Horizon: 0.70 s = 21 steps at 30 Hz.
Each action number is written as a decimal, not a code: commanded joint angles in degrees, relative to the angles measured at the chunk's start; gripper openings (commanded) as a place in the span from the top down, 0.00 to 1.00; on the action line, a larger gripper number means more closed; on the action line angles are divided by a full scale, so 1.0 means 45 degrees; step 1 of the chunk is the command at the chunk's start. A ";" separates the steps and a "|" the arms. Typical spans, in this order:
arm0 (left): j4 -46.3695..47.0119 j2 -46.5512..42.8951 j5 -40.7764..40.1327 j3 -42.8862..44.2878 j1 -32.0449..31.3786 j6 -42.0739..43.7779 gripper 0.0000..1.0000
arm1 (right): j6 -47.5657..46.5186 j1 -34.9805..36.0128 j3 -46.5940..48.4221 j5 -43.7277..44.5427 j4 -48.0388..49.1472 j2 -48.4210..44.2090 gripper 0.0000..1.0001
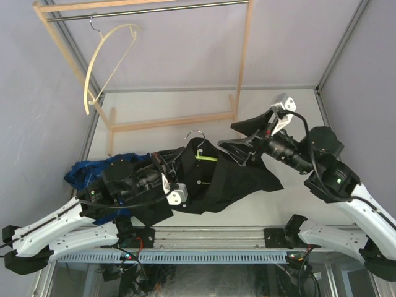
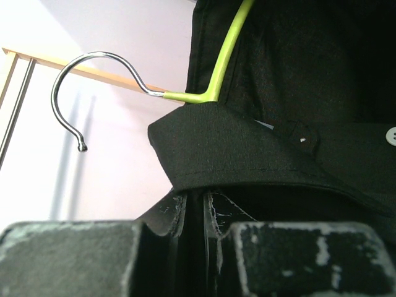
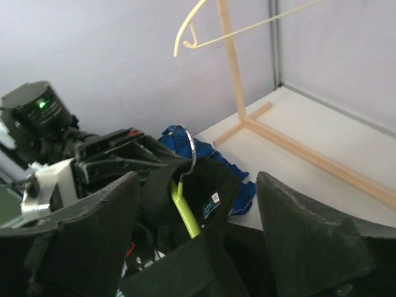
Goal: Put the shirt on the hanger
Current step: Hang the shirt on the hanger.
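The black shirt (image 1: 229,179) hangs from my left gripper above the table with the lime-green hanger (image 1: 208,158) inside its neck; the silver hook (image 1: 195,134) sticks out past the collar. My left gripper (image 1: 173,170) is shut on black shirt fabric just below the collar (image 2: 247,148), with the hanger's green arm (image 2: 226,62) and hook (image 2: 93,68) above it. My right gripper (image 1: 228,135) hovers open at the shirt's right shoulder. In its wrist view the fingers (image 3: 93,229) flank the collar, the neck label (image 3: 210,204) and the hanger (image 3: 185,213), gripping nothing.
A wooden rack (image 1: 241,62) with a metal rail (image 1: 148,12) stands at the back, a cream hanger (image 1: 102,55) hung at its left. A blue shirt (image 1: 83,173) lies crumpled on the left of the table (image 1: 278,105), under my left arm.
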 commanded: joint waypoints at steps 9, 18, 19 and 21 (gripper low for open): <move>0.1287 -0.0673 -0.0412 -0.0484 0.0059 -0.0656 1.00 | 0.3529 0.3427 0.1034 0.6325 0.1656 0.0304 0.00; 0.1231 -0.0553 -0.1252 -0.0555 0.0052 -0.0422 1.00 | 0.3803 0.4728 0.1797 0.8105 0.0950 0.0994 0.00; 0.1238 -0.0508 -0.1313 -0.0563 0.0061 -0.0370 1.00 | 0.3813 0.4727 0.1780 0.8378 0.0854 0.0995 0.00; 0.1216 -0.0433 -0.1450 -0.0569 0.0052 -0.0310 1.00 | 0.3782 0.4727 0.1768 0.8542 0.0827 0.0917 0.00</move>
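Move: The green hanger's neck, in the black shirt's collar, lies about 8 cm to the right hand's left, 1 cm back and 7 cm below. The hook is some 9 cm to that hand's left, level front to back and 3 cm below; the drooping sleeve hangs roughly 10 cm right, 6 cm back and 20 cm below. From the left hand, already pinching the collar, the neck is about 6 cm right, level front to back and in height. The left fingers keep their pinch on the collar beside the hanger neck, sinking and easing left only about 1 cm. The right fingers finish spreading wide; their hand nudges forward and left, then rises some 5 cm while drawing slightly back, up and away from the neck, rolling about 20 degrees with its fingertips tipping up. ##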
